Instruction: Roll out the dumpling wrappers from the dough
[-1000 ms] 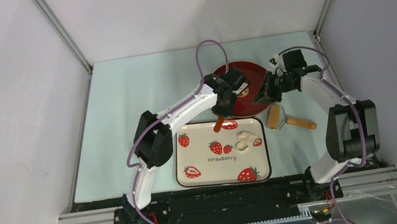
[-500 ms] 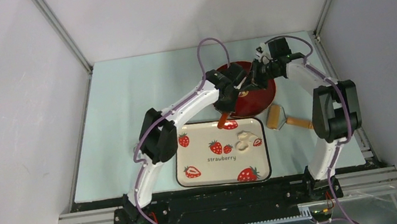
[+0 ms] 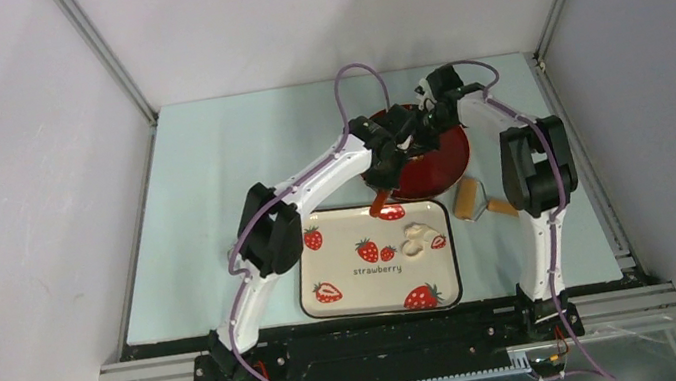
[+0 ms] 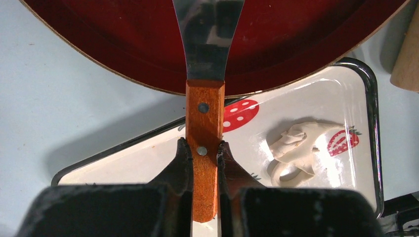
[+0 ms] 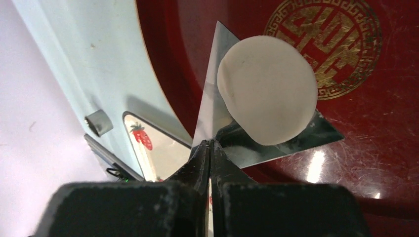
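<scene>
My left gripper [image 4: 202, 148] is shut on the orange wooden handle [image 4: 204, 118] of a spatula. Its steel blade [image 5: 276, 148] reaches out over the red tray [image 5: 375, 148]. A round cream-white dumpling wrapper [image 5: 267, 89] lies flat on the blade, partly covering the tray's gold emblem [image 5: 341, 44]. My right gripper [image 5: 210, 145] is shut and empty, its tips right at the blade's near edge, just short of the wrapper. The leftover dough [image 4: 296, 148], a crumpled strip with a round hole, lies on the strawberry plate [image 4: 306, 98]. From above, both grippers meet over the tray [image 3: 441, 160].
The tan wooden roller [image 3: 469, 199] lies on the table right of the plate [image 3: 349, 290], partly under my right arm. White walls enclose the light blue table on three sides.
My right arm has swung left and back from the tray's right side, bringing its shut gripper over the tray to the spatula blade. The left arm has barely moved.
</scene>
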Robot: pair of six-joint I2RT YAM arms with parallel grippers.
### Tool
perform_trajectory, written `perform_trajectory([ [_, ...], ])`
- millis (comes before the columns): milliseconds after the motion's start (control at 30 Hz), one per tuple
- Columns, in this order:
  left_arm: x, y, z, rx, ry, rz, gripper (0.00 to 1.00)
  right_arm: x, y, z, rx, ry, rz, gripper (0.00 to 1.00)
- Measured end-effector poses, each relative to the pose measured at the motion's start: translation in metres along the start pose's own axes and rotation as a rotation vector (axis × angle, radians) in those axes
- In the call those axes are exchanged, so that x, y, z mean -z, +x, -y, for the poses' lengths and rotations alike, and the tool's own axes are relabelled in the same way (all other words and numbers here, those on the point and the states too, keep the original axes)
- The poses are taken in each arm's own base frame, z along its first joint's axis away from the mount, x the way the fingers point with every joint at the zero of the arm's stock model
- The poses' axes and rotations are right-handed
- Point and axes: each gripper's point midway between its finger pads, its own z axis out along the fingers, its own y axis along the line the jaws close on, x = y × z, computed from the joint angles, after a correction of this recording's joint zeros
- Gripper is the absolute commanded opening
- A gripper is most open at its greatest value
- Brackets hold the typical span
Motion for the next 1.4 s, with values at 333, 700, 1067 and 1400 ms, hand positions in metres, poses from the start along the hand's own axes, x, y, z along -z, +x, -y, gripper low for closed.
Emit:
perform_trajectory([
  [333, -0.019, 0.004, 0.0, 0.003, 0.003, -0.037, 0.0, -0.014, 0.005, 0.029, 0.024, 0.127, -0.011, 0.0],
  [700, -0.019, 0.006, -0.001, -0.007, -0.002, -0.043, 0.0, -0.021, 0.006, 0.042, 0.078, 0.229, 0.006, 0.0],
  [1067, -0.019, 0.007, -0.005, -0.025, -0.02, -0.046, 0.0, -0.024, 0.0, 0.044, 0.12, 0.29, 0.036, 0.0],
  [1400, -0.019, 0.007, -0.006, -0.026, -0.021, -0.046, 0.0, -0.025, -0.007, 0.051, 0.137, 0.336, 0.058, 0.0],
])
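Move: Lying flat on the scraper blade over the red plate, the dough wrapper is about 3 cm ahead of the right fingertips, 3 cm to their right and 4 cm below. From the left hand, which holds the scraper's handle, the wrapper is some 9 cm ahead, 5 cm right and 3 cm lower. The plate's gold emblem is 2 cm beyond the wrapper and 1 cm farther right. The dough scraps on the tray lie about 11 cm back and 5 cm right of the left hand. Sinking about 5 cm with its fingers still shut, the right hand comes down to the near edge of the wrapper, drifting 2–3 cm to the right while the wrist rolls some 20 degrees to point the fingers more steeply down. The left hand keeps its grip on the scraper handle, lowers the blade about 2 cm towards the plate early on, then holds there. ##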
